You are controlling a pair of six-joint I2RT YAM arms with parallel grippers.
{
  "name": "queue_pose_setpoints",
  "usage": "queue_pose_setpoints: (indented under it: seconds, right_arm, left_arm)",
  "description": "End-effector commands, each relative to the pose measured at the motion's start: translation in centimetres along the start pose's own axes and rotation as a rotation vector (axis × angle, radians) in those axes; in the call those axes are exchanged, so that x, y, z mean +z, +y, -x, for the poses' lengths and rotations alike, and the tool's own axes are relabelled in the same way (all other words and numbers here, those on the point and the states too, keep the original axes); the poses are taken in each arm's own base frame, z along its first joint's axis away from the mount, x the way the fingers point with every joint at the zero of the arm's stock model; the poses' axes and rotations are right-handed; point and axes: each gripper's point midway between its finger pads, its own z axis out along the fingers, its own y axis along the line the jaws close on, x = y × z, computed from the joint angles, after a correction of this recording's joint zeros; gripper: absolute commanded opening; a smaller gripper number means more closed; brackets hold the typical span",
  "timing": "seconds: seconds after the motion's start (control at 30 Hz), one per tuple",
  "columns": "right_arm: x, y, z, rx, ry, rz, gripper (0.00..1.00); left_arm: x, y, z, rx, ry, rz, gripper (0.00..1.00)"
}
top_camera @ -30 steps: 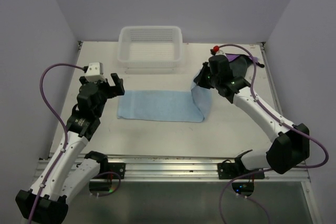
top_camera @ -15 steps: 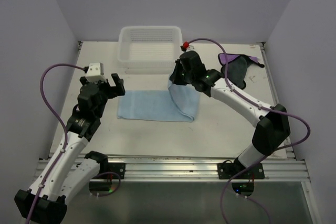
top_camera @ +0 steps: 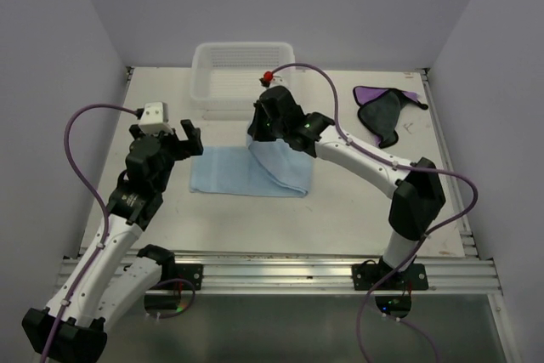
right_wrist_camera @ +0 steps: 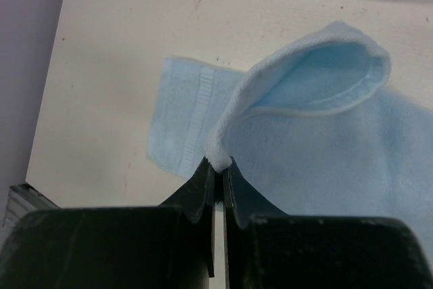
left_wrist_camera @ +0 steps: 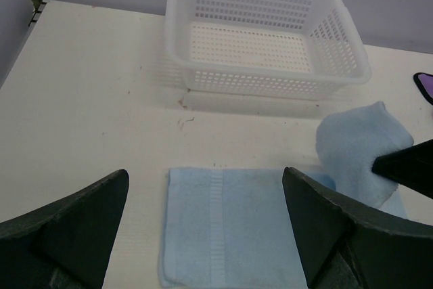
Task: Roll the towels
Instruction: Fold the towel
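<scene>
A light blue towel (top_camera: 234, 172) lies on the table in the top view, its right end lifted and folded back over the rest. My right gripper (top_camera: 256, 135) is shut on that lifted edge (right_wrist_camera: 220, 160), holding it above the towel's middle. The flat left part of the light blue towel (left_wrist_camera: 226, 225) shows in the left wrist view between the left fingers. My left gripper (top_camera: 188, 139) hangs open just left of the towel, touching nothing. The purple towel (top_camera: 384, 109) with its dark grey side lies crumpled at the back right.
A white perforated basket (top_camera: 243, 76) stands at the back centre, just behind the blue towel; it also fills the top of the left wrist view as the basket (left_wrist_camera: 264, 38). Grey walls close in the table on the left, back and right. A metal rail (top_camera: 272, 268) runs along the near edge.
My right gripper has carried the towel's right end leftward over the flat part, from the towel's right side to above its middle. The left arm has not moved.
</scene>
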Motion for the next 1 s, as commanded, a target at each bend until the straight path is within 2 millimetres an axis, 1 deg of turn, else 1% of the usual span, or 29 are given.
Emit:
queue_pose_setpoints:
  seconds: [0.0, 0.1, 0.2, 0.23, 0.47, 0.53, 0.57, 0.63, 0.87, 0.97]
  right_arm:
    - [0.2, 2.5, 1.9, -0.010, -0.067, 0.046, 0.00]
    - [0.4, 3.3, 1.5, -0.019, -0.061, 0.058, 0.00]
    - [1.0, 3.9, 0.7, -0.027, -0.046, 0.073, 0.00]
    - [1.5, 4.1, 0.1, -0.034, -0.035, 0.073, 0.00]
    - [3.2, 5.7, -1.3, -0.052, 0.000, 0.099, 0.00]
    - [3.0, 6.4, -1.3, -0.064, -0.002, 0.108, 0.00]
    - [3.3, 6.4, -1.4, -0.066, 0.001, 0.105, 0.00]
    - [3.3, 7.0, -1.5, -0.073, 0.003, 0.113, 0.00]
    - [1.8, 9.0, 0.1, -0.099, -0.042, 0.142, 0.00]
    - [2.0, 9.5, -0.3, -0.103, -0.037, 0.158, 0.00]
  left_arm:
    - [-0.2, -0.1, 0.5, -0.014, -0.024, 0.000, 1.00]
    - [-0.2, -0.2, 0.5, -0.014, -0.024, 0.000, 1.00]
    - [-0.2, -0.1, 0.5, -0.015, -0.026, 0.007, 1.00]
    - [-0.3, -0.2, 0.6, -0.015, -0.027, 0.004, 1.00]
    - [-0.2, -0.1, 0.5, -0.012, -0.024, 0.008, 0.99]
    - [-0.3, -0.1, 0.6, -0.013, -0.027, 0.010, 1.00]
    - [-0.3, -0.1, 0.6, -0.013, -0.028, 0.009, 1.00]
    - [-0.3, -0.1, 0.5, -0.012, -0.027, 0.007, 1.00]
    - [-0.3, -0.1, 0.5, -0.013, -0.026, 0.009, 1.00]
    - [-0.3, -0.2, 0.4, -0.012, -0.024, 0.007, 1.00]
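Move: The right hand holds the towel's right end, roughly 12 cm above the table. The towel's left end lies about 19 cm to its left, 5 cm nearer the base and 12 cm below. The fold's bend is some 17 cm to the hand's right and 6 cm back; the white basket's middle is about 22 cm ahead and 4 cm left. From the idle left hand, the towel's left end is level, 3 cm left and 16 cm down. The right hand, keeping its pinch, carries the towel end left about 8 cm, dipping some 3 cm then rising. ##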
